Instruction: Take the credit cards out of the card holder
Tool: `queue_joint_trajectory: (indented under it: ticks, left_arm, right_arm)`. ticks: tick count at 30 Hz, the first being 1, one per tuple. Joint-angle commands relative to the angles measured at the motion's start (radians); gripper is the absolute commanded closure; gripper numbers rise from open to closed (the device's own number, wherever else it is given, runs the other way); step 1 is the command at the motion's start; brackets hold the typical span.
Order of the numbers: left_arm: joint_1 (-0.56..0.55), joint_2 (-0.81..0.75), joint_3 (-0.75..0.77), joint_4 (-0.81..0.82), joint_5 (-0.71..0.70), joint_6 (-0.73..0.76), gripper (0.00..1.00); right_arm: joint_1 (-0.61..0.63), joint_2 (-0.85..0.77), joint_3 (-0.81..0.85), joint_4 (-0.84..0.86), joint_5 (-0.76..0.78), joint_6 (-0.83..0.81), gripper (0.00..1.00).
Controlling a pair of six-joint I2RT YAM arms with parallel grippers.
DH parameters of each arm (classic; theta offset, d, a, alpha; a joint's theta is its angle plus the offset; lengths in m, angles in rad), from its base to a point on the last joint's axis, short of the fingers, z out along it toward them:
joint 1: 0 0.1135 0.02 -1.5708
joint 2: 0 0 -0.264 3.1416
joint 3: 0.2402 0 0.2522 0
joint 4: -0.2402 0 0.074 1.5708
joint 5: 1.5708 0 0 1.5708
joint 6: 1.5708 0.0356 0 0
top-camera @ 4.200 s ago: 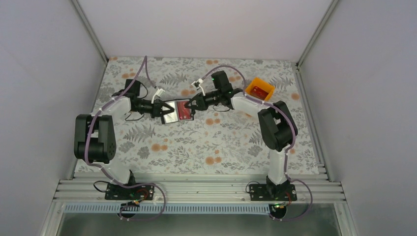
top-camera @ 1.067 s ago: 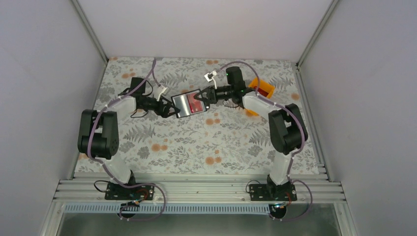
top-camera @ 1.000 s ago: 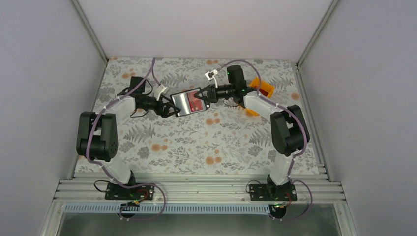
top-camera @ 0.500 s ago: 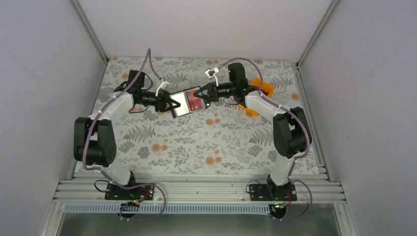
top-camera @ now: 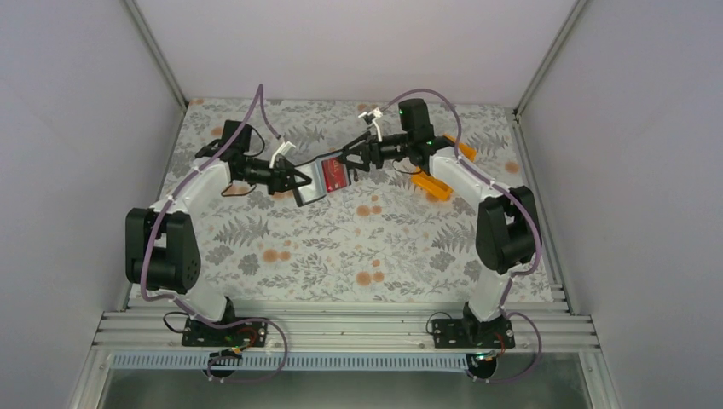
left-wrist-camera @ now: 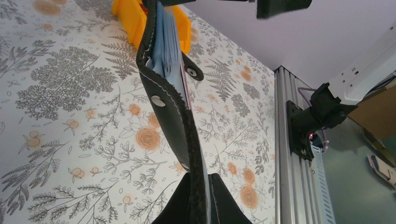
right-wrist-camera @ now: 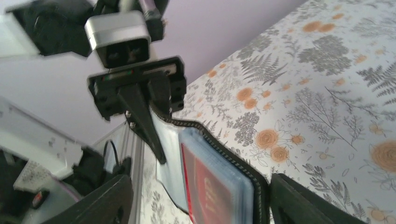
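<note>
The black card holder (top-camera: 309, 191) hangs open in the air over the table's far middle. My left gripper (top-camera: 294, 181) is shut on its left edge; in the left wrist view the holder (left-wrist-camera: 168, 105) stands edge-on, clamped between my fingertips (left-wrist-camera: 204, 179). A red credit card (top-camera: 338, 175) sits in its grey-blue pockets, also visible as a red card (right-wrist-camera: 212, 193) in the right wrist view. My right gripper (top-camera: 351, 162) is open, its fingers (right-wrist-camera: 109, 200) spread on either side of the holder's (right-wrist-camera: 254, 179) right half, gripping nothing.
An orange bin (top-camera: 429, 184) sits on the floral mat behind and under my right forearm, also seen as an orange bin (left-wrist-camera: 131, 19) beyond the holder. The aluminium rail (left-wrist-camera: 289, 177) runs along the table's near edge.
My left gripper has shut on the holder's left edge. My right gripper has opened and let go of the holder's right side. Both arms shifted slightly towards the back.
</note>
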Motion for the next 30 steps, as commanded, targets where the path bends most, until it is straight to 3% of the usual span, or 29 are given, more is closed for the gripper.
queue_joint_trajectory:
  ticks: [1, 5, 7, 19, 23, 27, 30]
  left_arm:
    - [0.005, -0.03, 0.059, -0.11, 0.026, 0.161, 0.98]
    - [0.003, -0.04, 0.136, -0.296, 0.056, 0.382, 0.98]
    - [0.0, -0.046, 0.164, -0.326, 0.039, 0.4, 0.98]
    - [-0.096, -0.047, 0.272, -0.399, -0.045, 0.401, 0.98]
    - [-0.136, -0.059, 0.352, -0.473, -0.059, 0.426, 0.98]
    - [-0.157, -0.069, 0.387, -0.512, -0.057, 0.432, 0.98]
    - [-0.168, -0.069, 0.415, -0.539, -0.054, 0.446, 0.98]
  right_arm:
    - [-0.007, -0.012, 0.01, -0.146, -0.113, -0.193, 0.21]
    - [-0.039, -0.005, -0.025, -0.147, -0.119, -0.243, 0.08]
    - [-0.06, 0.014, -0.025, -0.141, -0.163, -0.246, 0.01]
    - [-0.026, 0.049, 0.022, -0.101, -0.206, -0.31, 0.01]
    - [-0.015, 0.086, 0.101, -0.174, -0.199, -0.325, 0.01]
    - [0.0, 0.019, 0.053, -0.187, -0.324, -0.41, 0.01]
    - [0.0, 0.008, 0.095, -0.342, -0.454, -0.579, 0.03]
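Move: The red card in the open card holder lies about 3 cm left of the right hand, 4 cm back and 3 cm lower. The holder's middle is some 6 cm left of that hand, 4 cm back and 4 cm below; the yellow tray sits about 25 cm to its right, 1 cm back and 22 cm down. From the left hand, pinching the holder's left edge, the red card is roughly 8 cm right, 1 cm ahead, level in height. The left hand lifts the still-pinched card holder about 9 cm and back; the right opens fully, easing back. ##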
